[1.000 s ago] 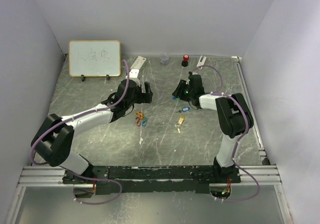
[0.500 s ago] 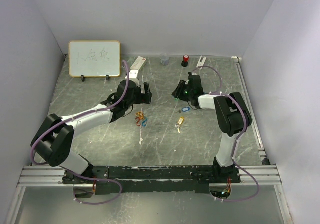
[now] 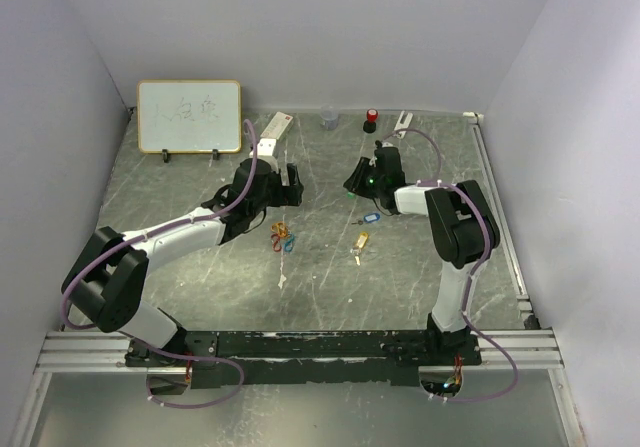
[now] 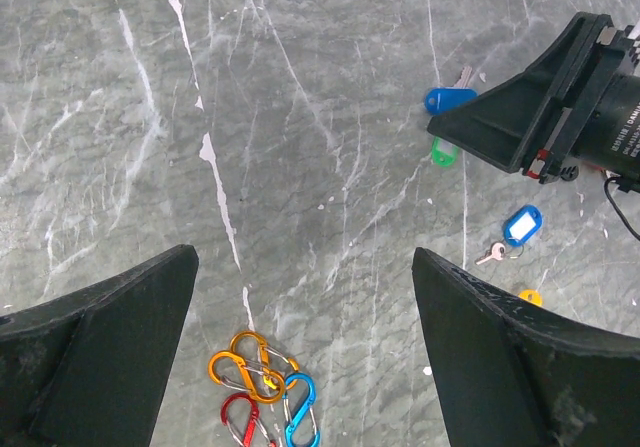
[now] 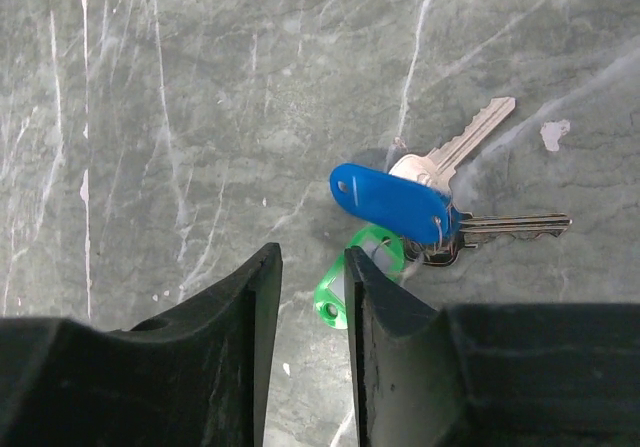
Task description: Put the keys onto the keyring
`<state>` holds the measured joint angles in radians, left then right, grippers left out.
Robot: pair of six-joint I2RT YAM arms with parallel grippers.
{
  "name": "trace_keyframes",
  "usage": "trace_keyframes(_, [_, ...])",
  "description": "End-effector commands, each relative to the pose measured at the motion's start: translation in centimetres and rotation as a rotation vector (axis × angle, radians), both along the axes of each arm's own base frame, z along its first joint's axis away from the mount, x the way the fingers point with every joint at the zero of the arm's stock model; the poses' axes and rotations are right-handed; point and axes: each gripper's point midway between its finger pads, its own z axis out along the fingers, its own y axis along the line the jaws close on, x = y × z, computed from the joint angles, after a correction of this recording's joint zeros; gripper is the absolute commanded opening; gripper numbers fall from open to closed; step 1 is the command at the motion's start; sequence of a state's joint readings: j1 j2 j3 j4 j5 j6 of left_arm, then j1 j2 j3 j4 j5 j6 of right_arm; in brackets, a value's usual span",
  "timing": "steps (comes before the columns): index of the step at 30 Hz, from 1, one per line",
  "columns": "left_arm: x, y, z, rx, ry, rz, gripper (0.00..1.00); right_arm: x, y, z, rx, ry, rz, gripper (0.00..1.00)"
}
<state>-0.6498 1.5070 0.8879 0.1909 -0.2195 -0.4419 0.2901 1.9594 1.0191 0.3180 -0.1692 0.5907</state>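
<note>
Two keys lie together on the marble table, one with a blue tag (image 5: 392,199), one with a green tag (image 5: 333,298). My right gripper (image 5: 311,257) is low over them, open by a narrow gap; the green tag's end pokes into that gap from under the right finger, ungripped. From above this pair (image 3: 350,195) sits at the right gripper (image 3: 352,184). A blue-and-white tagged key (image 4: 520,224) and a yellow-tagged key (image 3: 361,239) lie nearer. My left gripper (image 4: 305,257) hangs wide open and empty above orange, red and blue carabiner clips (image 4: 262,392). No other keyring shows.
A whiteboard (image 3: 190,116) stands at the back left. A white box (image 3: 272,127), a clear cup (image 3: 329,118), a red-capped object (image 3: 371,119) and a white item (image 3: 403,121) line the back wall. Walls close in on both sides.
The right gripper's jaws have narrowed over the green and blue tagged keys, and its wrist has edged slightly left. The left arm has not moved.
</note>
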Motion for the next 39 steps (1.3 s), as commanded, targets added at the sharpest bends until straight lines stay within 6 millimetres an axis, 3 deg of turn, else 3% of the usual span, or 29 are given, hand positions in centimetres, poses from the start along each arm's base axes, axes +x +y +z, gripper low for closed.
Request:
trace_keyframes(1, [0.3, 0.1, 0.9, -0.022, -0.024, -0.008, 1.00, 0.6, -0.1, 2.7, -0.022, -0.087, 0.012, 0.34])
trace_keyframes(4, [0.3, 0.1, 0.7, -0.020, -0.018, -0.007, 1.00, 0.9, -0.7, 4.5, -0.038, -0.131, -0.002, 0.37])
trace_keyframes(7, [0.3, 0.1, 0.6, -0.022, -0.018, -0.009, 1.00, 0.0, -1.3, 4.0, -0.066, -0.115, -0.010, 0.39])
trace_keyframes(15, [0.6, 0.1, 0.6, -0.012, -0.007, -0.001, 1.00, 0.0, -1.9, 3.0, -0.098, -0.086, -0.028, 0.43])
trace_keyframes(24, [-0.1, 1.0, 1.8, -0.022, -0.034, 0.014, 1.00, 0.2, -4.1, 2.6, -0.136, -0.063, -0.095, 0.52])
trace_keyframes(34, [-0.2, 0.6, 1.6, -0.045, -0.030, -0.003, 1.00, 0.6, -5.3, 0.0, -0.123, -0.018, -0.077, 0.53])
trace_keyframes(35, [-0.3, 0.6, 1.6, -0.045, -0.029, -0.001, 1.00, 1.6, -5.1, 0.8, -0.117, -0.040, -0.075, 0.53])
trace_keyframes(39, [-0.2, 0.7, 1.5, -0.042, -0.029, 0.004, 1.00, 2.1, -5.0, 0.6, -0.124, -0.036, -0.069, 0.53])
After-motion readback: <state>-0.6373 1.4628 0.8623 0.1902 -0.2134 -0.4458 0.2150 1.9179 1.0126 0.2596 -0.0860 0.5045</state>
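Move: The right hand hovers low, about 2 cm above the table, with the keys and their ring some 4 cm ahead and 4 cm to its right. Their blue tag is about 4 cm ahead and 1 cm right, the green tag level with the hand and 2 cm right. A second blue tag lies some 7 cm back and 6 cm right. From the left hand the keys are about 12 cm ahead, 16 cm right and 14 cm below. The right hand lifts almost straight up off the green tag by about 4 cm and begins spreading its fingers from roughly a third to about half open, then passes some 5 cm to the right while easing down, over towards the key end of the bunch. It finishes by sinking back to near its first height with a slight forward drift, turning a few degrees clockwise and rolling its left side a little down, so that the open fingers come to either side of the ring and key heads without shutting on them. ##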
